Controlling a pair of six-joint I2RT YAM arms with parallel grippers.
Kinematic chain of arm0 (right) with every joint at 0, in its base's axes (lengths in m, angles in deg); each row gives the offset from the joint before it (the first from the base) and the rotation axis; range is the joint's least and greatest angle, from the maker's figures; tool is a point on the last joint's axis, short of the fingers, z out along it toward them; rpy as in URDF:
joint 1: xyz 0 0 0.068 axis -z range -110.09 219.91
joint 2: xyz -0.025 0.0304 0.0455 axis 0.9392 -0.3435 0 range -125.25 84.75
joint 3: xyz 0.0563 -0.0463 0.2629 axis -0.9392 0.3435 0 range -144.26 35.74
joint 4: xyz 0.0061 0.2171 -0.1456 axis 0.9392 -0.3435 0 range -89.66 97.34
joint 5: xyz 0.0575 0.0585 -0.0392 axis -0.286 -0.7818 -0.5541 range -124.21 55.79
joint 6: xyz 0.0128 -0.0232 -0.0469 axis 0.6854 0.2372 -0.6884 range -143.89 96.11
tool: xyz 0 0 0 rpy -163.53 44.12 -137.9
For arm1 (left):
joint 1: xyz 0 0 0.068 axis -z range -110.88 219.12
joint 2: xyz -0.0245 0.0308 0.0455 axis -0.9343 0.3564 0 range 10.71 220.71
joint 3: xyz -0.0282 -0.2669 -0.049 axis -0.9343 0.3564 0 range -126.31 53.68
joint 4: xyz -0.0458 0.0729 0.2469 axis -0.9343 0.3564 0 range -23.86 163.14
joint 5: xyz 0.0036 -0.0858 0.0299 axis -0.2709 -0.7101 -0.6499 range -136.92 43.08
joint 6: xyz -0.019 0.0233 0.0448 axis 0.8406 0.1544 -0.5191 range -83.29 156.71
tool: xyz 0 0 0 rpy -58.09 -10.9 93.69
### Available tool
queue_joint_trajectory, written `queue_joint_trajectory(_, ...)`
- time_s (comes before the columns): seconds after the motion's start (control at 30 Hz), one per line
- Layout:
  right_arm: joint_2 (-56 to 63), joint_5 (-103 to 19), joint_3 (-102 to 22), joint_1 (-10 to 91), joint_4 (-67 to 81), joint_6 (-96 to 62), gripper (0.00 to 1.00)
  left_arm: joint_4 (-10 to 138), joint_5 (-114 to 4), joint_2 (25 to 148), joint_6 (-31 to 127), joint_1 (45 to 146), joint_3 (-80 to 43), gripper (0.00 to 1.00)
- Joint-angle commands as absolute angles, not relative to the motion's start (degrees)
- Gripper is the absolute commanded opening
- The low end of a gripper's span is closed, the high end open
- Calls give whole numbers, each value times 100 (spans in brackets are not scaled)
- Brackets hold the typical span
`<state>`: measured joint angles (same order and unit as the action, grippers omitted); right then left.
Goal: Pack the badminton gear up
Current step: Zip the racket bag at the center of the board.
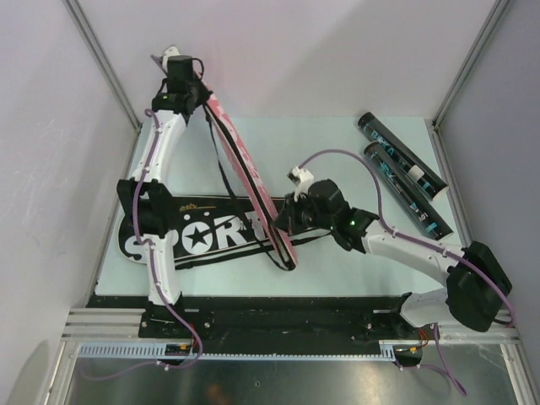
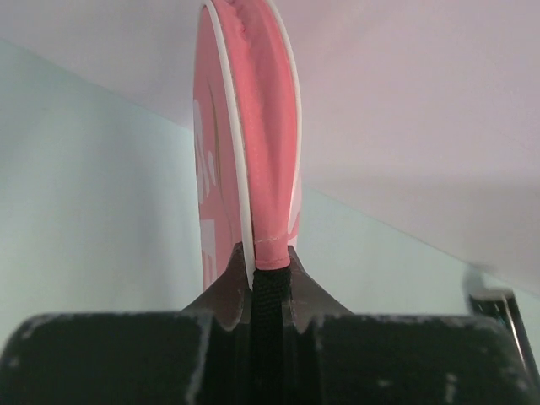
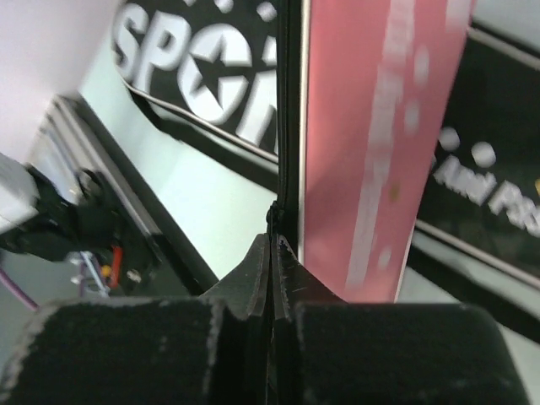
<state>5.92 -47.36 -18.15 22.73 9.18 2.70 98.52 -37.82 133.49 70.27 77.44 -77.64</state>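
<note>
A long pink fabric racket cover with white piping stands on its edge, slanting from the back left down to the table's middle. My left gripper is raised at the back left and shut on the black webbing strap at the cover's end. My right gripper is shut on the black zip edge of the cover near its lower end. Two long dark tubes with teal print lie at the back right. No rackets or shuttlecocks show.
A black bag printed with white "SPORT" lettering lies flat across the left and middle of the table, under the pink cover's lower end. Thin black straps hang from the cover. White walls and metal posts close in the table's back and sides.
</note>
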Motion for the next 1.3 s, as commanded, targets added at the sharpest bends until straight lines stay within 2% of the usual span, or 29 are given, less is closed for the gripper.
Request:
queue_joint_trajectory(0.0,1302,-4458,-1105,2323,321,19,0,9031,-3251,13603,7142,7186,-7885,0)
queue_joint_trajectory(0.17,1707,-4512,-426,2447,269,186,0,8978,-3076,13964,7143,6745,-7929,0)
queue_joint_trajectory(0.43,1981,-3635,734,2640,206,1081,0,8952,-2609,14035,7002,6675,-7781,0)
queue_joint_trajectory(0.6,1787,-2860,753,2781,401,1311,0,8943,-3539,13500,7634,6569,-7429,0)
queue_joint_trajectory(0.73,2199,-1182,24,2606,-662,943,0,8865,-4277,13007,8554,6421,-7384,0)
queue_joint_trajectory(0.87,2672,-724,206,2596,-1243,1450,0,8838,-4841,13129,9215,6183,-7841,0)
queue_joint_trajectory(0.97,3191,-1276,734,3227,-465,1355,0,8820,-5271,13147,9384,6121,-7833,0)
queue_joint_trajectory(1.03,3132,-1416,735,3807,2,1067,0,8829,-5596,12955,9366,6165,-7440,0)
queue_joint_trajectory(1.1,2678,-1697,735,4438,1081,557,0,8376,-5912,12717,9166,6200,-6957,0)
queue_joint_trajectory(1.17,2377,-1926,490,4827,1601,363,0,7786,-6440,12210,8980,6244,-5859,0)
queue_joint_trajectory(1.2,2228,-2058,419,4968,1778,292,0,7026,-6676,12024,8771,6270,-5438,0)
queue_joint_trajectory(1.27,1797,-2216,270,5294,2156,73,0,6782,-7072,11498,8646,6288,-4338,0)
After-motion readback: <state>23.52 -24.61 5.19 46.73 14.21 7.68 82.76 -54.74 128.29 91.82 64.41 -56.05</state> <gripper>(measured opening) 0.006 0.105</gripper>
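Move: The right hand already pinches the zip pull. The racket bag's near end, where the zip stops, hangs about 12 cm back from it, 4 cm to its right and 8 cm lower. The flat black bag lies about 16 cm left of this hand, 3 cm back and 18 cm below; the nearer black tube is some 44 cm right, 10 cm ahead, 17 cm below. From the left hand, already gripping the far end, the near end is roughly 52 cm back, 28 cm right and 22 cm lower. Keeping its pinch on the zip pull, the right hand draws it down, right and slightly back along the zip to the near end, some 12 cm, then swings right and forward towards the black tubes, turning about 45 degrees clockwise. The left hand keeps hold of the far end, going left and down about 14 cm, then easing a little back to the right and up as it rolls its left side down. ##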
